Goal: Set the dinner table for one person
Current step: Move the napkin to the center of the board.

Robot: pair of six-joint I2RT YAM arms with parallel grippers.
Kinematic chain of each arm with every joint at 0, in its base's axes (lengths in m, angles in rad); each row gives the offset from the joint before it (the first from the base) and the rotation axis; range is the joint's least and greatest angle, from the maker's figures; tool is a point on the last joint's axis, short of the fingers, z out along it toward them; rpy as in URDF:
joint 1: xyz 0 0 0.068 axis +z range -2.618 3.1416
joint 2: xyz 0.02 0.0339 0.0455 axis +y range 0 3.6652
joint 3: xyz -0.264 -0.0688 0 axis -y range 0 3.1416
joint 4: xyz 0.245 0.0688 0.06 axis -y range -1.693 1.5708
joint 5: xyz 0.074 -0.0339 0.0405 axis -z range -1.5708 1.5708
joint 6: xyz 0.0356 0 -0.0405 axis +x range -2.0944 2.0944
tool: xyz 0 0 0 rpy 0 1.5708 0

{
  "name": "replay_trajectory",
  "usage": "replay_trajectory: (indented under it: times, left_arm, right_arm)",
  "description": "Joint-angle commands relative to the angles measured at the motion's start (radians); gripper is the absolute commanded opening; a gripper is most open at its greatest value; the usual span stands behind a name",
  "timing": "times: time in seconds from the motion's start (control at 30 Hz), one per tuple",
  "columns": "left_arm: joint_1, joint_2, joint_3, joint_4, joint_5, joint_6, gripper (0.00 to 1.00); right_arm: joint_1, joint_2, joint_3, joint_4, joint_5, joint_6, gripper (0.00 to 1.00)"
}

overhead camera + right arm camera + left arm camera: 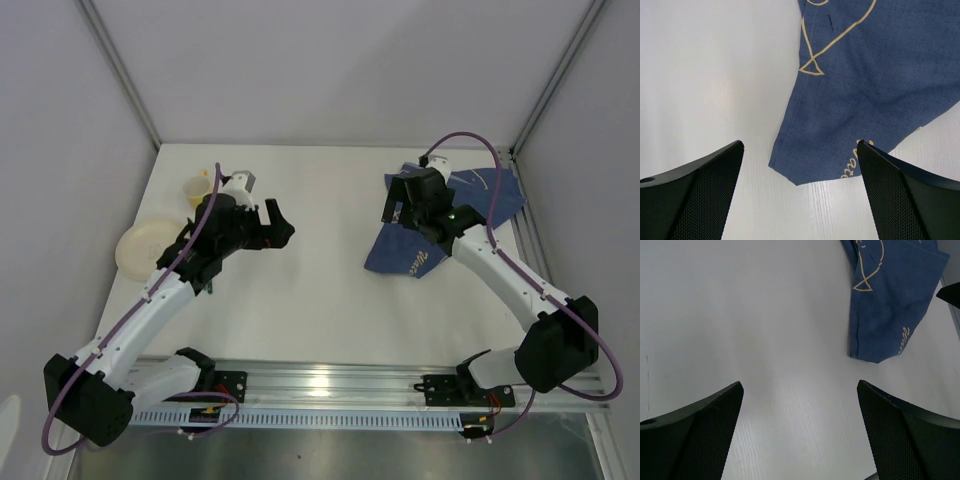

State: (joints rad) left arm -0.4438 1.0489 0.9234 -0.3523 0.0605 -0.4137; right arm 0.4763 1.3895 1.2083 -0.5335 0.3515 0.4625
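The dinner table (320, 290) is a wide white tabletop with silver rails. A dark blue cloth (412, 250) with pale line drawings lies rumpled at its right side. My right gripper (393, 208) hovers open above the cloth's near-left corner (795, 175); its black fingers (700, 190) have nothing between them. My left gripper (280, 225) hangs open over bare tabletop (740, 315) left of centre, apart from the cloth (890, 305) seen at that view's upper right. A cream plate (140, 248) lies at the table's left edge.
A small yellowish cup (197, 188) stands behind the plate at the far left. A dark thin object (212, 285) peeks out under the left arm. White walls enclose the table on three sides, and a rail (330, 385) with the arm bases runs along the near edge.
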Motion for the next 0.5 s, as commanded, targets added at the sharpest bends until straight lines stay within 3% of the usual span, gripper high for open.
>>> replay_trajectory:
  times: [0.0, 0.2, 0.47]
  left_arm:
    - [0.005, -0.02, -0.005, 0.026, 0.007, 0.006, 0.99]
    - [-0.003, -0.013, -0.008, 0.027, -0.017, -0.007, 0.99]
    - [-0.024, -0.006, -0.001, 0.001, -0.045, -0.042, 0.99]
  right_arm:
    - [0.007, -0.015, 0.007, 0.061, 0.011, -0.027, 0.99]
    - [0.008, 0.101, 0.026, 0.011, 0.047, 0.002, 1.0]
    - [0.036, 0.478, 0.217, -0.157, 0.164, 0.067, 0.99]
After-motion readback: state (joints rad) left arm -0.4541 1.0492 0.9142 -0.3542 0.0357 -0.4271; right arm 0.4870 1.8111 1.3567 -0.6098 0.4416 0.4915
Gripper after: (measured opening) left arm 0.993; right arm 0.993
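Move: The napkin's near left end, which the open right hand goes for, lies almost beneath it: about 2 cm ahead, 2 cm to its right and 19 cm below. On the same cloth, the fish outline is some 13 cm ahead and 2 cm right, while the near-edge lettering is roughly 2 cm back and 9 cm right. From the left hand, that napkin end lies about 8 cm ahead, 25 cm right and 22 cm below. After barely stirring at first, the right hand drops ever faster towards the napkin's near left end, about 11 cm down, with a small reach of some 3 cm forward. The wrist tips the fingers roughly 15 degrees further towards the table and rolls a little, left side down, while the fingers stay wide open, above the cloth with no touch to be seen. ##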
